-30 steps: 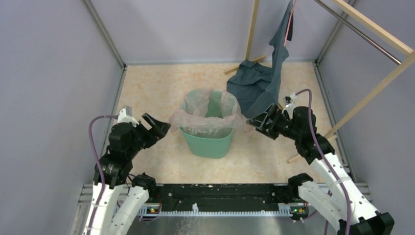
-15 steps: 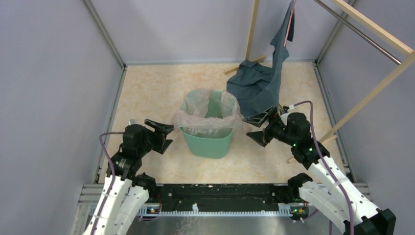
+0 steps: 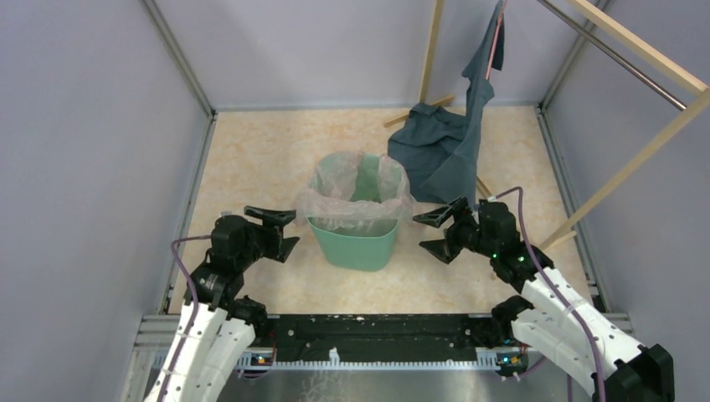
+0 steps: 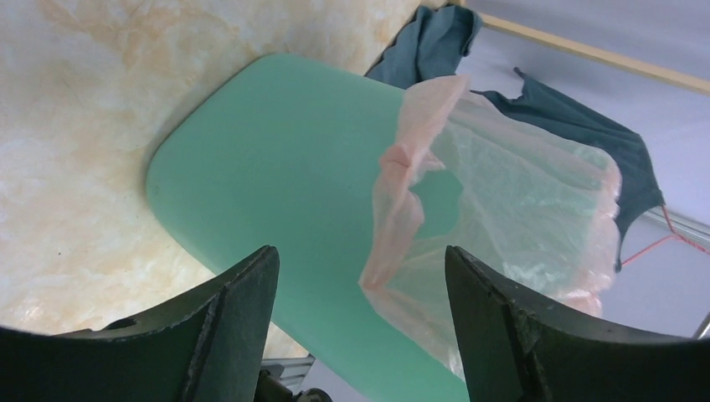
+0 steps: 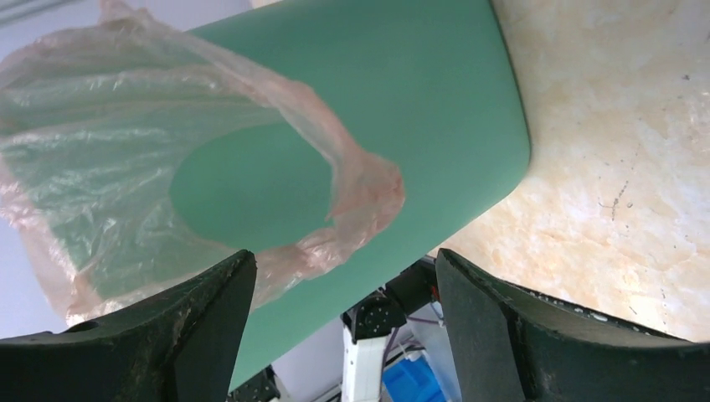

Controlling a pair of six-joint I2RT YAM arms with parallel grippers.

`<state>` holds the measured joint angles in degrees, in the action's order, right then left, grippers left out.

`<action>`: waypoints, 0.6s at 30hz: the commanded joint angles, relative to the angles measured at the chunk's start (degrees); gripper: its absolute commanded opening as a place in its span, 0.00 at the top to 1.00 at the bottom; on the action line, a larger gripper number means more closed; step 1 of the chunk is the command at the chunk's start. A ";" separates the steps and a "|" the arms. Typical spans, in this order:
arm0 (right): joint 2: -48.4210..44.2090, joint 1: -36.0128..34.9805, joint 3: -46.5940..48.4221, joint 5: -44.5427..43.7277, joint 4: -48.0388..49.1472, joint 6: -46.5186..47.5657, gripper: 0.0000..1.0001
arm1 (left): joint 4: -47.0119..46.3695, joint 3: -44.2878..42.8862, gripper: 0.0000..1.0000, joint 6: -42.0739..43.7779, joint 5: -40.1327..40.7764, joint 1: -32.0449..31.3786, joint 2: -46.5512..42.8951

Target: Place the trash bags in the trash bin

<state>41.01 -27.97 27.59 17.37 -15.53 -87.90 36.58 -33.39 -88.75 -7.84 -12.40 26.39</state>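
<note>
The mint-green trash bin [image 3: 352,243] stands upright mid-floor. The pale-pink trash bag [image 3: 347,205] lines it, its wrinkly film folded out over the rim on all sides. My left gripper [image 3: 285,230] hangs open just left of the bin, touching nothing. My right gripper [image 3: 420,233] hangs open just right of it, also apart. In the left wrist view the bin wall [image 4: 276,167] and the bag's hanging edge [image 4: 502,193] lie beyond the open left gripper [image 4: 360,251]. The right wrist view shows the bin [image 5: 419,84] and bag [image 5: 126,126] beyond the open right gripper [image 5: 345,255].
A dark blue-grey cloth [image 3: 439,146] hangs from a wooden rack [image 3: 431,50] and pools on the floor behind the bin's right side. Wooden bars [image 3: 636,159] cross the right side. Walls enclose the floor; a metal rail [image 3: 377,327] runs along the near edge.
Both grippers have dropped a little lower beside the bin. The bag and bin have not moved.
</note>
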 commanded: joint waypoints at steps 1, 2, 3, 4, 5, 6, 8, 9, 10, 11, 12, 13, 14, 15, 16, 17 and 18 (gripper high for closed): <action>2.26 -0.46 0.45 -2.16 5.51 -2.54 0.23 | -7.04 0.77 0.24 -2.34 -3.15 0.27 4.30; 3.45 -0.46 0.81 -2.31 5.77 -2.62 0.24 | -7.91 0.71 0.28 -2.20 -3.32 0.27 5.02; 4.33 -0.50 1.10 -2.34 6.23 -2.63 0.25 | -8.70 0.69 0.33 -2.02 -3.47 0.27 5.67; 5.26 -0.59 1.23 -2.27 6.95 -2.55 0.27 | -9.47 0.80 0.36 -1.85 -3.84 0.27 6.26; 5.97 -0.63 1.38 -2.05 7.59 -2.49 0.32 | -10.11 1.09 0.41 -1.69 -4.38 0.27 6.69; 6.68 -0.68 1.51 -1.95 7.88 -2.46 0.38 | -10.42 1.46 0.47 -1.58 -4.79 0.27 7.02; 7.41 -0.90 1.20 -1.54 8.52 -2.48 0.53 | -11.06 2.45 0.58 -1.14 -5.41 0.27 6.99; 7.56 -1.09 0.86 -1.16 8.86 -2.53 0.66 | -11.31 3.00 0.66 -0.82 -5.44 0.27 6.65; 7.46 -1.12 0.60 -0.85 8.82 -2.45 0.77 | -11.42 3.48 0.74 -0.42 -5.33 0.27 6.05; 7.11 -1.18 0.43 -0.55 8.23 -2.33 0.84 | -11.43 3.70 0.84 0.60 -5.08 0.27 5.32; 6.53 -1.28 0.32 -0.27 7.51 -1.88 0.90 | -11.29 3.60 0.91 2.10 -4.68 0.27 4.50; 5.82 -1.29 0.15 -0.04 6.78 -1.10 0.96 | -10.06 3.05 0.99 4.05 -4.08 0.27 3.80; 4.86 -1.30 0.00 0.09 5.97 0.01 1.00 | -8.26 2.33 1.00 6.21 -3.51 0.27 3.00; 3.99 -1.30 -0.09 0.12 4.67 1.45 1.00 | -6.40 1.57 1.00 8.33 -2.69 0.27 2.24; 2.96 -1.30 -0.35 0.31 3.35 2.31 1.00 | -4.28 0.98 1.00 10.40 -2.06 0.27 1.27; 2.10 -1.28 -0.69 0.73 2.30 3.13 1.00 | -2.60 0.53 1.00 12.19 -1.40 0.27 0.27; 1.12 -1.28 -1.10 1.21 1.39 3.84 1.00 | -1.55 0.36 1.00 14.08 -1.43 0.27 -0.89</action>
<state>45.93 -28.51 27.20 16.93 -11.16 -88.05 30.28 -30.44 -83.44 -10.57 -12.40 28.93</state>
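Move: The trash bag's left hem, hanging over the rim, is just off the left fingertips: about 2 cm ahead, 2 cm right and 1 cm below. Its right hem lies some 2 cm ahead, 2 cm left and 1 cm below the right hand. The green bin's middle is roughly 9 cm ahead and 15 cm right of the left hand, 9 cm lower; the blue cloth is about 20 cm ahead, 4 cm right and 15 cm below the right hand. Ease both open grippers forward and slightly down onto the bag's hanging hems, about 2 cm, the left one also edging right towards the bin. Shut both fully on the film as they arrive, the left pinching the left hem and the right the right hem, then draw both back about 1 cm with the hems held. ##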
